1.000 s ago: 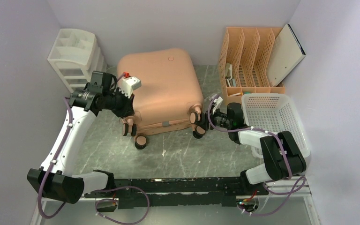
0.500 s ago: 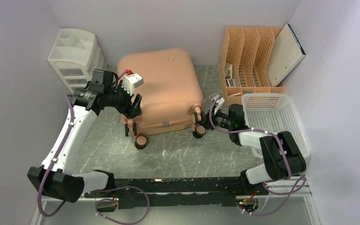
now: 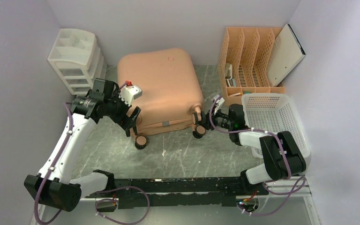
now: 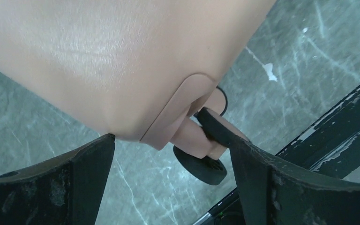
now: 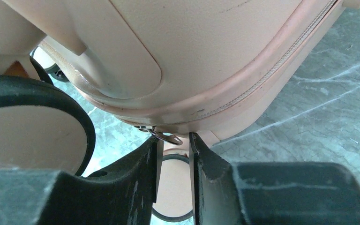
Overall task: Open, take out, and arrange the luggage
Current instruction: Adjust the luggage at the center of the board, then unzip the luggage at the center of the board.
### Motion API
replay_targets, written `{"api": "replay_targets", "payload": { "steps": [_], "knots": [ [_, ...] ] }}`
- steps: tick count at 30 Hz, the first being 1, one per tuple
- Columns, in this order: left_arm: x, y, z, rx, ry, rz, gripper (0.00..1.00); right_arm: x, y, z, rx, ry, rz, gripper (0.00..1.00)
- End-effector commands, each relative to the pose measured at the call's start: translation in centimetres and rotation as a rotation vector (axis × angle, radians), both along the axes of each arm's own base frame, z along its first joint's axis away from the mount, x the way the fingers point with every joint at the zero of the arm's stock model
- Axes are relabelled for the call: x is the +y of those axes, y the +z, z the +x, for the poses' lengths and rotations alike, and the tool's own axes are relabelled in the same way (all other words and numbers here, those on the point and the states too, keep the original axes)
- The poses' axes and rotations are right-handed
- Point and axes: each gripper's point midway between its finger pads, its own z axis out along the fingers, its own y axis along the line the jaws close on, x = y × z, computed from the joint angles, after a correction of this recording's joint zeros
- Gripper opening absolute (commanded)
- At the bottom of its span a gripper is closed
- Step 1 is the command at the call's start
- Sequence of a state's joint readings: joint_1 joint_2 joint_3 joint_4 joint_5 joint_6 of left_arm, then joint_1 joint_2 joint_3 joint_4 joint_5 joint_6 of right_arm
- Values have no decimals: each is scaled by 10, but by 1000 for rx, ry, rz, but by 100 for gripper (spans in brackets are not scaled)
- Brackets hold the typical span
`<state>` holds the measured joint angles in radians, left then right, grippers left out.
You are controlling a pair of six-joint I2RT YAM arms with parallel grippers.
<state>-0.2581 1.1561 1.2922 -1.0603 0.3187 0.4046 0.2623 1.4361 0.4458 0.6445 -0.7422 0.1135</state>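
Note:
The salmon-pink luggage [image 3: 161, 89] lies flat and closed in the middle of the table, its black wheels [image 3: 140, 141] toward me. My left gripper [image 3: 132, 123] is open at its near-left corner. In the left wrist view the jaws [image 4: 155, 125] straddle that corner [image 4: 122, 70], and the right fingertip [image 4: 215, 126] touches the wheel bracket above a wheel [image 4: 201, 166]. My right gripper [image 3: 205, 123] is at the near-right corner. In the right wrist view its fingers [image 5: 174, 139] stand a narrow gap apart on the metal zipper pull ring [image 5: 166, 137], under the zipper seam [image 5: 243, 93].
An orange-tan file rack [image 3: 243, 51] with a flat board [image 3: 286, 54] leaning on it stands at back right. A white mesh basket [image 3: 274, 117] sits by my right arm. A white drawer unit [image 3: 75, 58] stands at back left. A wheel [image 5: 28, 136] is left of the right fingers.
My left gripper has slid along the luggage's left side toward me to the near-left corner. My right gripper moved slightly left to the zipper pull, then stayed there.

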Motion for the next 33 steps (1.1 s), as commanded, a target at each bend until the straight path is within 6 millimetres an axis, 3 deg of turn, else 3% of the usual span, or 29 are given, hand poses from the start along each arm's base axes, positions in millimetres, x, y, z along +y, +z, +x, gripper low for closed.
{"api": "replay_targets", "payload": {
  "steps": [1,3,7,14,17,22,30,33],
  "knots": [
    [4,-22,1,44,24,41,97,14,31,8,-139,71,45,31],
    [3,-31,3,75,34,47,97,13,32,9,-141,64,44,31],
    [2,-45,10,115,63,57,87,13,34,12,-147,51,54,31],
    [-13,-46,18,137,32,3,65,20,36,17,-138,65,97,28],
    [-19,-53,19,184,1,-10,61,25,38,19,-145,75,112,28],
    [-1,-59,43,127,112,54,59,42,41,18,-149,107,131,28],
    [57,-38,87,55,308,23,59,55,55,30,-182,98,182,27],
    [49,-34,86,79,255,-26,61,55,58,31,-187,91,188,28]
  ]
}}
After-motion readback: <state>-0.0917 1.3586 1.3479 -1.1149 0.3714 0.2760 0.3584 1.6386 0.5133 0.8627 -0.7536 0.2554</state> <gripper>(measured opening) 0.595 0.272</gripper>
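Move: The luggage's upper left caster, at its near end, sits about 5 cm below the open left gripper and 1 cm nearer the base. The lower left caster is roughly 17 cm below that gripper, 1 cm back and 2 cm to its right. From the right gripper, the upper right caster lies about 2 cm to its left, level fore and aft and some 7 cm above; the lower right caster is 2 cm left, 1 cm back and 6 cm below. Lower the left gripper about 3.5 cm over the upper left caster, closing the fingers partway around it, then carry it forward and left, turning the wrist roughly 20 degrees in all, tips tilting down and counter-clockwise. With the right gripper, keep the fingers part-closed, sink some 2.5 cm beside the luggage's near right corner, then push left about 4 cm against that end while coming back up. ##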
